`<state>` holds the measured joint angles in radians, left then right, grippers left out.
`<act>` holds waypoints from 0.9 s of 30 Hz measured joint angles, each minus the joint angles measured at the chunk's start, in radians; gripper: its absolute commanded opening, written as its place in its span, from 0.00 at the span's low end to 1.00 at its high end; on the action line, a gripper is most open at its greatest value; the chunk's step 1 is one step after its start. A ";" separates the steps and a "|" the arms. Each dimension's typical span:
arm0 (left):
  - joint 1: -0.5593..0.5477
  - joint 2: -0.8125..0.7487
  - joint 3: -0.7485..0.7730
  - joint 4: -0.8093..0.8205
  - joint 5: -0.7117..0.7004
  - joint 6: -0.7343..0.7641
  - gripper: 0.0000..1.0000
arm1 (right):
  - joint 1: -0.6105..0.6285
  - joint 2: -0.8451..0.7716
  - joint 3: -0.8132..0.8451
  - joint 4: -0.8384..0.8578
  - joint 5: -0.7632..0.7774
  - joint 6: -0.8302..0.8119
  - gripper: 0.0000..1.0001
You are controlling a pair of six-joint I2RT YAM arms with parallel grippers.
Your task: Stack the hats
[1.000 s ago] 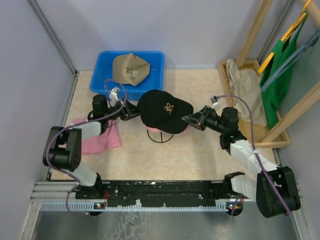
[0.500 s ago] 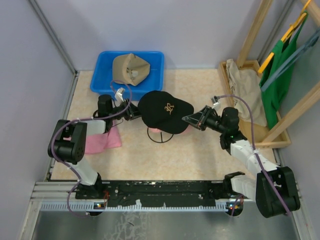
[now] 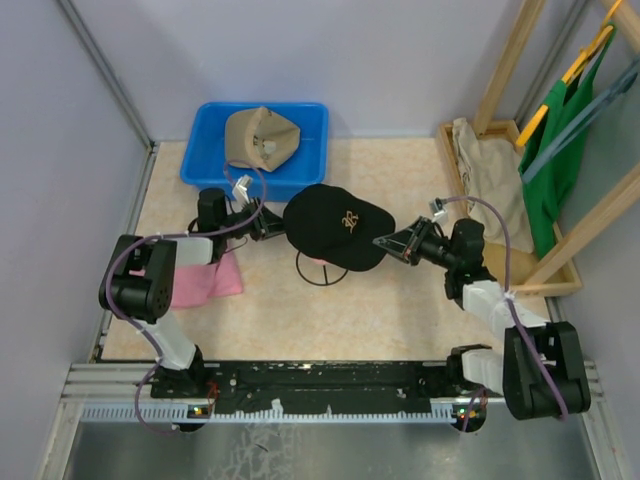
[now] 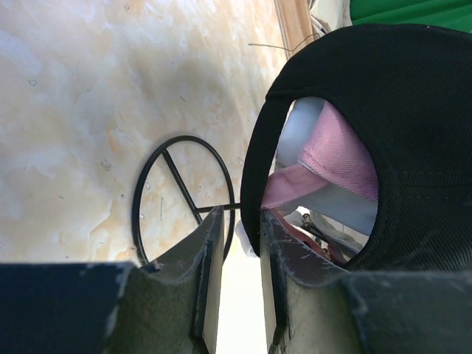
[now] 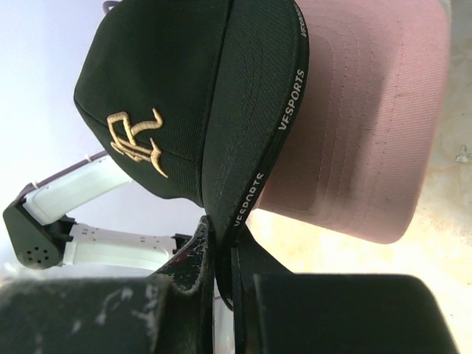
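Note:
The black hat [image 3: 335,225] with a gold logo sits on top of the pink hat [image 5: 361,147] on a wire stand [image 3: 318,272]. My right gripper [image 3: 383,243] is shut on the black hat's brim [image 5: 251,147], which runs between its fingertips [image 5: 221,236]. My left gripper [image 3: 272,228] is at the hat's rear. Its jaws [image 4: 242,214] are narrow but open, with the rear rim [image 4: 254,199] between the tips and a gap on one side. Pale fabric [image 4: 302,129] shows under the pink hat [image 4: 332,155]. The tan hat [image 3: 260,138] lies in the blue bin [image 3: 205,160].
A flat pink cloth [image 3: 200,280] lies under the left arm. A beige cloth lies in a wooden tray [image 3: 505,75] at the right, with green garments [image 3: 565,130] hanging behind. Grey walls close in the left and back.
The left gripper's jaws have narrowed around the black hat's rear rim. The black hat and the right gripper have shifted slightly to the right.

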<state>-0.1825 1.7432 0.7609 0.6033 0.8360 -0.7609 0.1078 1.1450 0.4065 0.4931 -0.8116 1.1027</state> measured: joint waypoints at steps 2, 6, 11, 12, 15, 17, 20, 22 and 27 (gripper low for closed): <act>0.004 0.000 0.006 -0.012 0.005 0.006 0.29 | -0.015 0.024 -0.004 0.023 -0.022 -0.002 0.00; 0.022 0.000 0.021 -0.039 0.024 0.021 0.29 | -0.041 0.085 -0.008 0.078 -0.062 -0.002 0.00; 0.042 0.000 0.030 -0.073 0.045 0.027 0.28 | -0.052 0.148 -0.004 0.136 -0.095 -0.002 0.03; 0.044 -0.001 0.031 -0.077 0.048 0.029 0.29 | -0.052 0.158 -0.002 0.142 -0.100 -0.002 0.00; 0.048 -0.009 0.035 -0.099 0.047 0.033 0.36 | -0.052 0.179 0.008 0.159 -0.107 -0.001 0.00; 0.051 -0.015 0.042 -0.125 0.045 0.040 0.40 | -0.054 0.180 0.008 0.165 -0.111 0.002 0.00; 0.055 -0.036 0.046 -0.169 0.033 0.051 0.53 | -0.058 0.180 0.008 0.172 -0.117 0.014 0.00; 0.063 -0.067 0.046 -0.206 0.015 0.055 0.64 | -0.059 0.180 0.005 0.185 -0.121 0.036 0.00; 0.102 -0.186 0.046 -0.309 -0.057 0.082 0.70 | -0.048 0.179 -0.037 0.264 -0.093 0.123 0.00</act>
<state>-0.0803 1.5570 0.8066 0.2947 0.7792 -0.6792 0.0597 1.3243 0.3698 0.7567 -0.9051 1.2259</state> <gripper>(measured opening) 0.679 0.058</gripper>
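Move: The left fingers are at the black hat's back strap. Its middle lies about 13 cm to their right, level ahead and some 4 cm above; the pink hat beneath is about 10 cm right and 1 cm above. The blue bin is some 18 cm ahead and 6 cm left. From the right hand, which grips the black hat's brim, the pink hat is about 11 cm left, 1 cm ahead and 5 cm below. Left fingers open off the black hat's strap, withdrawing about 5 cm left and up; right, still pinching the brim, lowers slightly. ##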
